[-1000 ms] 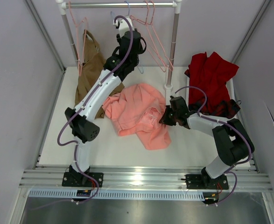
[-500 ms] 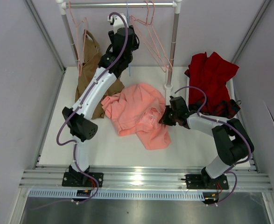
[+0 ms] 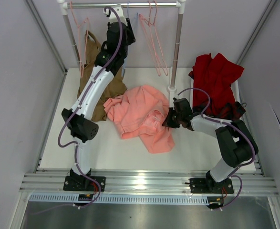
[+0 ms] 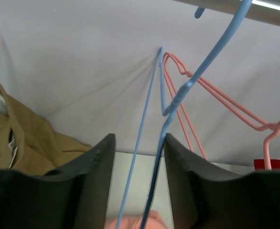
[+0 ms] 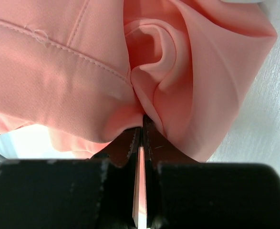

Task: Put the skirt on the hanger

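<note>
The salmon-pink skirt [image 3: 140,112] lies crumpled on the white table, in the middle. My right gripper [image 3: 167,119] is at its right edge, low on the table. In the right wrist view this gripper [image 5: 142,121] is shut on a fold of the skirt [image 5: 82,71]. My left gripper [image 3: 125,33] is raised to the clothes rail at the back. In the left wrist view the light blue hanger [image 4: 178,102] hangs from the rail, and two of its wires run down between the fingers of my left gripper [image 4: 139,138]. These jaws stand apart, with the darker wire close to the right finger [image 4: 182,162].
Pink wire hangers [image 3: 154,43] hang on the rail [image 3: 144,5], and another pink hanger [image 3: 80,38] hangs at its left end. A tan-brown garment [image 3: 94,71] hangs at back left. A dark red garment [image 3: 216,81] lies at back right. The rack's post [image 3: 175,47] stands behind the skirt.
My left arm has risen and swung left toward the rail, taking its jaws up along the blue hanger. The right gripper and skirt have not moved.
</note>
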Robot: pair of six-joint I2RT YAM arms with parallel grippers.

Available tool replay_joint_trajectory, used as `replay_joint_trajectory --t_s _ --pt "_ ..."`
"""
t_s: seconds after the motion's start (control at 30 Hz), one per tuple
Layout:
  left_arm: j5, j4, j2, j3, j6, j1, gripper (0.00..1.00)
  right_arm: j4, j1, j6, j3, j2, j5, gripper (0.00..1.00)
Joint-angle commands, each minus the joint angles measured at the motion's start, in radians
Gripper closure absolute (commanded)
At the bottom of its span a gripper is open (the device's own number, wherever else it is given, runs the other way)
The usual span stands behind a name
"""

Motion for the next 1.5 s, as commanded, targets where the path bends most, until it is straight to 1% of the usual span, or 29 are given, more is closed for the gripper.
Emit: replay_joint_trajectory --t_s 0.0,0.07,0.1,0.27,0.37,0.47,0.57,0.63,0.67,0.7,0.73,0.97,1.13,1.47 --pt "0.091 0.057 0.024 0.042 0.024 0.022 0.56 0.026 -0.006 -0.02 0.039 0.018 -0.018 0.98" --pt "0.108 0.067 0.029 0.039 0.029 0.024 0.62 0.029 -0.008 -0.023 0.039 0.022 -0.021 0.98" --pt "0.114 0.077 0.035 0.04 0.032 0.025 0.63 0.029 -0.009 -0.024 0.04 0.025 -0.023 0.98" --pt "0.156 0.103 0.055 0.051 0.027 0.033 0.58 0.031 -0.014 -0.033 0.04 0.027 -0.031 0.98" --pt "0.157 0.14 0.052 0.025 0.024 0.031 0.58 0.035 -0.018 -0.035 0.042 0.033 -0.037 0.98" --pt "0.157 0.185 0.041 -0.004 0.021 0.031 0.61 0.039 -0.021 -0.038 0.043 0.039 -0.04 0.98" --pt "0.149 0.212 0.036 -0.013 0.024 0.028 0.71 0.043 -0.026 -0.04 0.043 0.042 -0.043 0.99" --pt "0.149 0.217 0.035 -0.01 0.035 0.027 0.8 0.045 -0.029 -0.043 0.043 0.044 -0.047 0.99" --pt "0.148 0.217 0.035 -0.01 0.037 0.027 0.85 0.048 -0.032 -0.041 0.043 0.044 -0.051 0.99" --pt "0.146 0.218 0.032 -0.01 0.041 0.027 0.94 0.048 -0.032 -0.043 0.043 0.044 -0.054 0.99" --pt "0.139 0.218 0.03 -0.019 0.043 0.025 0.99 0.049 -0.034 -0.043 0.042 0.045 -0.054 0.99" --pt "0.131 0.249 -0.011 -0.024 0.067 0.025 1.0 0.051 -0.037 -0.047 0.04 0.045 -0.064 0.99" --pt "0.134 0.289 -0.057 -0.046 0.112 0.025 1.0 0.051 -0.04 -0.047 0.045 0.047 -0.075 0.99" --pt "0.149 0.252 -0.097 -0.053 0.15 0.038 1.0 0.051 -0.044 -0.05 0.043 0.044 -0.086 0.99"
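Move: The neck of the blue hanger is about 3 cm ahead of the left hand's part-open fingers, 2 cm to the right and 2 cm above. The rail crosses some 4 cm ahead and 12 cm above; the pink hangers' necks are about 10 cm to the right and 4 cm ahead, near hand height. From the right hand, still pinching the skirt, the blue neck lies some 26 cm ahead, 18 cm left and 42 cm up. Left hand advances about 3 cm and slightly right, pinches the blue hanger just below its neck, then lifts 3 cm. ##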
